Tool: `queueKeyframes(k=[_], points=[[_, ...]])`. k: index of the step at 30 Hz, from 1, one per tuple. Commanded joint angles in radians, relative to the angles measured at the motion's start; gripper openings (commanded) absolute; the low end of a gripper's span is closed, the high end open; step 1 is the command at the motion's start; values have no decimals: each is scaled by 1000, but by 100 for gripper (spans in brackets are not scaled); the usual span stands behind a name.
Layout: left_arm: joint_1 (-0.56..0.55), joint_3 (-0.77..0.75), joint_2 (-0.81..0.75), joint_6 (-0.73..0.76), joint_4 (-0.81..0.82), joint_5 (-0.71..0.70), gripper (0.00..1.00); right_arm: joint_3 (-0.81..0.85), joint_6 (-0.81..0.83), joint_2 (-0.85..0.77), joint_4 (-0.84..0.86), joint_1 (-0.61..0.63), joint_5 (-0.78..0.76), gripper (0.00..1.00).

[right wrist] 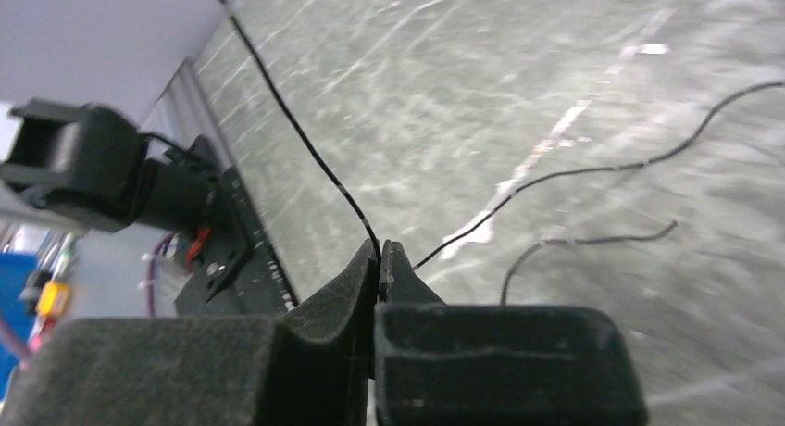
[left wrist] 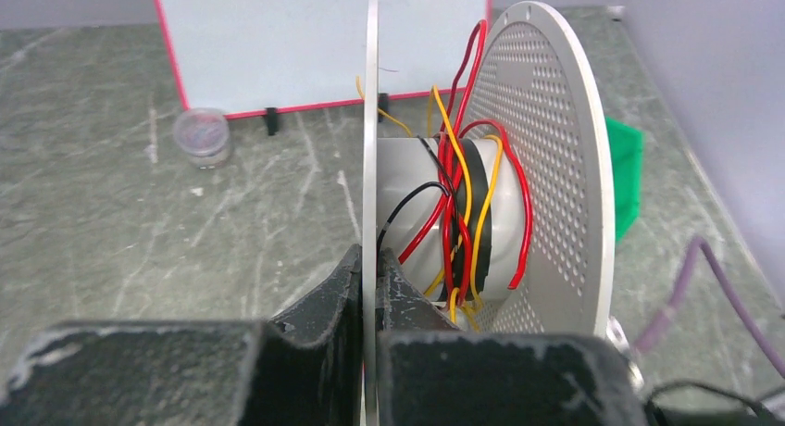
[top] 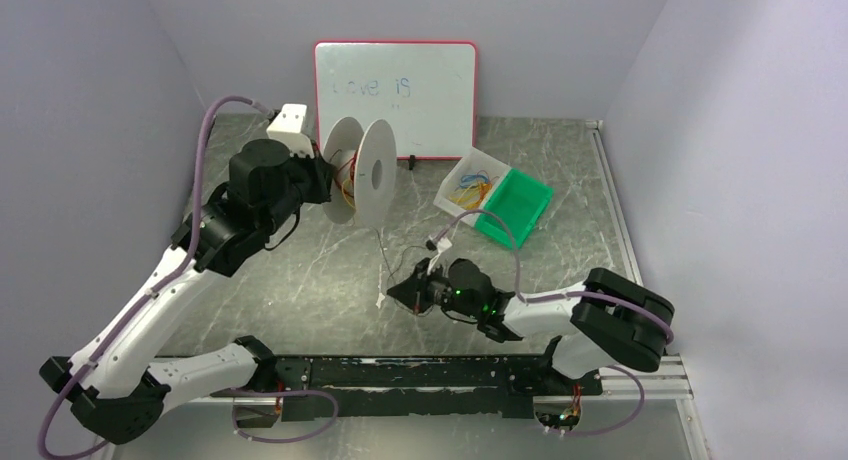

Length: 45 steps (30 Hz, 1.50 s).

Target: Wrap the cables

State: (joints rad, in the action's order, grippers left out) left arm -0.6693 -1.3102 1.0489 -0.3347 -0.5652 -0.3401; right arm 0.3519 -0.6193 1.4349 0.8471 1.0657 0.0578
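Note:
A white spool (top: 362, 172) with two round flanges is held up above the table at the back left. Red, yellow and one black thin cables (left wrist: 460, 204) are wound on its hub. My left gripper (left wrist: 372, 264) is shut on the spool's near flange (left wrist: 371, 120); it also shows in the top view (top: 322, 176). A thin black cable (top: 381, 252) runs from the spool down across the table. My right gripper (right wrist: 381, 252) is shut on this black cable (right wrist: 296, 125), low over the table's middle (top: 407, 292). Loose black strands (right wrist: 592, 171) trail to its right.
A whiteboard (top: 395, 98) with a red frame leans on the back wall. A green bin (top: 515, 206) and a white tray of coloured wires (top: 470, 186) lie at the back right. A small round clear lid (left wrist: 202, 135) lies by the whiteboard. A black rail (top: 420, 372) runs along the near edge.

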Motion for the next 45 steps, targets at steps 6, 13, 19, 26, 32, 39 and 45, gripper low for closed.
queueKeyframes(k=[6,13,19,26,32,39,45], points=[[23,25,-125,-76,134,237,7,-38,27,-46,-77,-212,61,0],[23,40,-164,-24,90,348,7,99,100,-37,-328,-344,56,0],[23,43,-188,69,25,403,7,195,156,-50,-491,-455,53,0],[23,45,-175,183,-43,515,7,271,216,-115,-620,-526,51,0],[24,59,-156,288,-76,602,7,359,284,-202,-773,-530,-27,0],[19,86,-121,364,-88,654,7,526,364,-248,-974,-530,-77,0],[-79,93,-49,377,-114,450,7,720,430,-233,-1163,-530,6,0]])
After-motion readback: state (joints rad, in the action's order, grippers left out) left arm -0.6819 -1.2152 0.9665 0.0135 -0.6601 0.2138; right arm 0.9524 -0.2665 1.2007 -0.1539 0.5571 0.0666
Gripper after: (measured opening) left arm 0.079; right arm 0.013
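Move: The spool, held by its left flange in the left hand, has its middle some 5 cm ahead of that hand, 6 cm to the right and 2 cm below. From the right hand, which already pinches the black cable running down from the spool, that middle is roughly 16 cm ahead, 3 cm left and 22 cm up. The white box lies about 33 cm ahead of the right hand, 18 cm right and 8 cm lower; the green box is about 28 cm ahead, 29 cm right, equally low. Forward and to the right, then steeply up, the right hand carries the pinched black cable past the spool's right side, some 16 cm forward, 13 cm right and 13 cm up, wrist swinging clockwise. Meanwhile the left hand, still clamping the flange, draws the spool back about 8 cm and 5 cm right, turning it clockwise nearly 40 degrees and finally lowering it. ##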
